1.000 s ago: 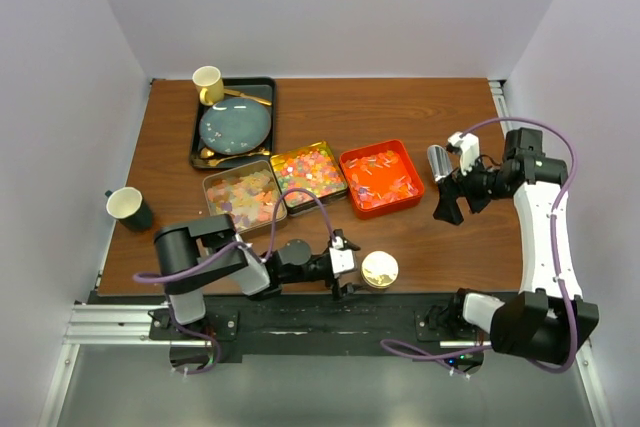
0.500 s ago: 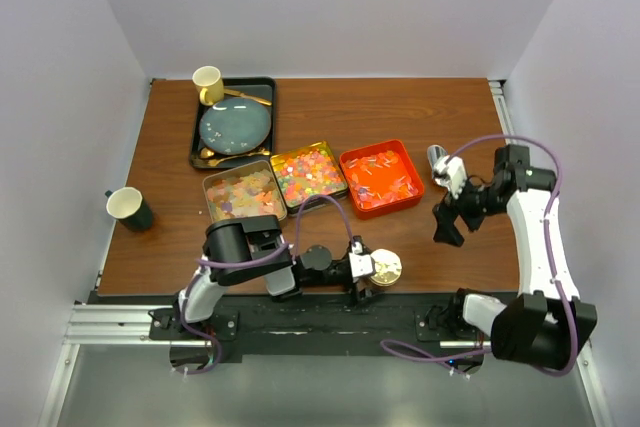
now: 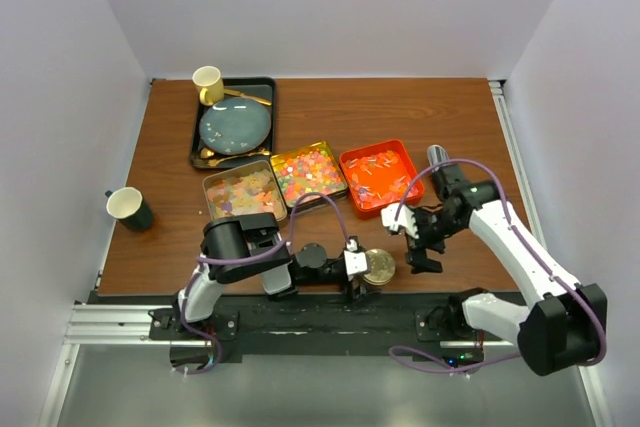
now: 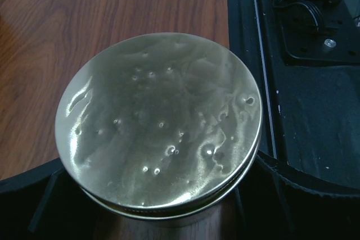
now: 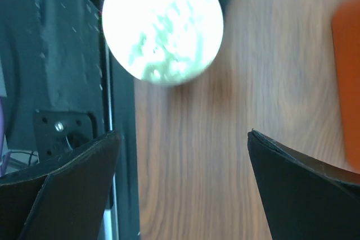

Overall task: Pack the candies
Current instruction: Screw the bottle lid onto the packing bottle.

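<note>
The candies lie in three containers in the top view: pastel ones in a silver tin [image 3: 243,194], bright multicolour ones in a gold tin [image 3: 308,172], red-white ones in a red tray [image 3: 380,177]. A gold round tin [image 3: 379,267] with its lid [image 4: 160,122] on stands at the table's near edge. My left gripper [image 3: 358,267] [image 4: 157,164] reaches it from the left, its fingers against both sides of the tin. My right gripper [image 3: 420,244] [image 5: 183,133] hangs open just right of the tin [image 5: 163,26], over bare wood, holding nothing.
A metal scoop [image 3: 437,157] lies right of the red tray [image 5: 351,82]. At the back left, a black tray [image 3: 196,137] carries a blue plate [image 3: 235,129], a yellow cup [image 3: 207,82] and gold cutlery. A dark cup [image 3: 128,207] stands at the left edge.
My left gripper has slid right to the gold round tin and narrowed around it. My right arm has swung from beside the scoop down and left, towards the tin.
</note>
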Robot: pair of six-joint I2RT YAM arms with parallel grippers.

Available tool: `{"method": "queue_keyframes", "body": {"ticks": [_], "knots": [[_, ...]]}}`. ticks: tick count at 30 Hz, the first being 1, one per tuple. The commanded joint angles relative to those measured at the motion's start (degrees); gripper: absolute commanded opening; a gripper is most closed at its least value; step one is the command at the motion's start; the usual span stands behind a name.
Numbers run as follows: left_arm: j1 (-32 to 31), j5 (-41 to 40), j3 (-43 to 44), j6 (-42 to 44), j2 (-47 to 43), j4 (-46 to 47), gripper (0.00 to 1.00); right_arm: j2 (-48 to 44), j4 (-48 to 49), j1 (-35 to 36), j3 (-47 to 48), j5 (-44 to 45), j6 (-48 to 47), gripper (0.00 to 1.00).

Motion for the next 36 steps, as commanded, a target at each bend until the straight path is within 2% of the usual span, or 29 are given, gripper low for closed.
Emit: {"method": "queue_keyframes", "body": {"ticks": [1, 8, 15, 29, 32, 33, 36], "knots": [[6.22, -5.03, -2.71, 0.71, -1.62, 4.50, 0.70, 2.59, 6.20, 7.66, 3.85, -2.50, 7.90, 0.99], [6.40, -7.13, -3.68, 4.68, 1.01, 8.18, 0.68, 8.30, 16.74, 13.82, 4.55, -4.35, 18.01, 0.99], [6.40, -8.02, -2.53, 7.49, 6.55, 10.21, 0.63, 9.71, 24.13, 15.23, 4.55, -3.65, 24.70, 0.99], [6.40, -9.69, -2.97, 9.69, 7.96, 7.93, 0.54, 12.26, 23.35, 15.67, 3.85, -5.40, 22.69, 0.99], [6.49, -8.99, -2.80, 9.95, 7.87, 6.79, 0.45, 13.32, 21.42, 15.76, 3.68, -5.05, 20.76, 0.99], [6.31, -9.08, -2.71, 10.04, 7.79, 6.44, 0.38, 13.58, 20.89, 15.85, 3.76, -4.87, 20.31, 0.99], [6.40, -8.99, -2.27, 10.30, 7.79, 4.77, 0.26, 13.67, 19.30, 15.85, 3.76, -4.61, 19.61, 0.99]]}}
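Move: The left hand already grips the packing bottle, so the bottle lid sits about 4 cm straight above its hand point. From the empty right hand the lid is some 9 cm to the left, 2 cm back and about 4 cm lower. Beyond it stands the orange tray, roughly 18 cm ahead and 7 cm left of the right hand, with the gold candy tin about 19 cm ahead and 24 cm left, both about 11 cm below. Keeping its grip on the bottle, the left hand brings it level about 5 cm forward and a little left, towards the orange tray, nearly all of it early on, while turning some 10 degrees counter-clockwise. The right hand, fingers wide open and pointing down-left, sweeps about 9 cm left and some 3 cm forward until its fingers come to either side of the lid, then starts to sink, by 1.5 cm or so, towards it without closing. ##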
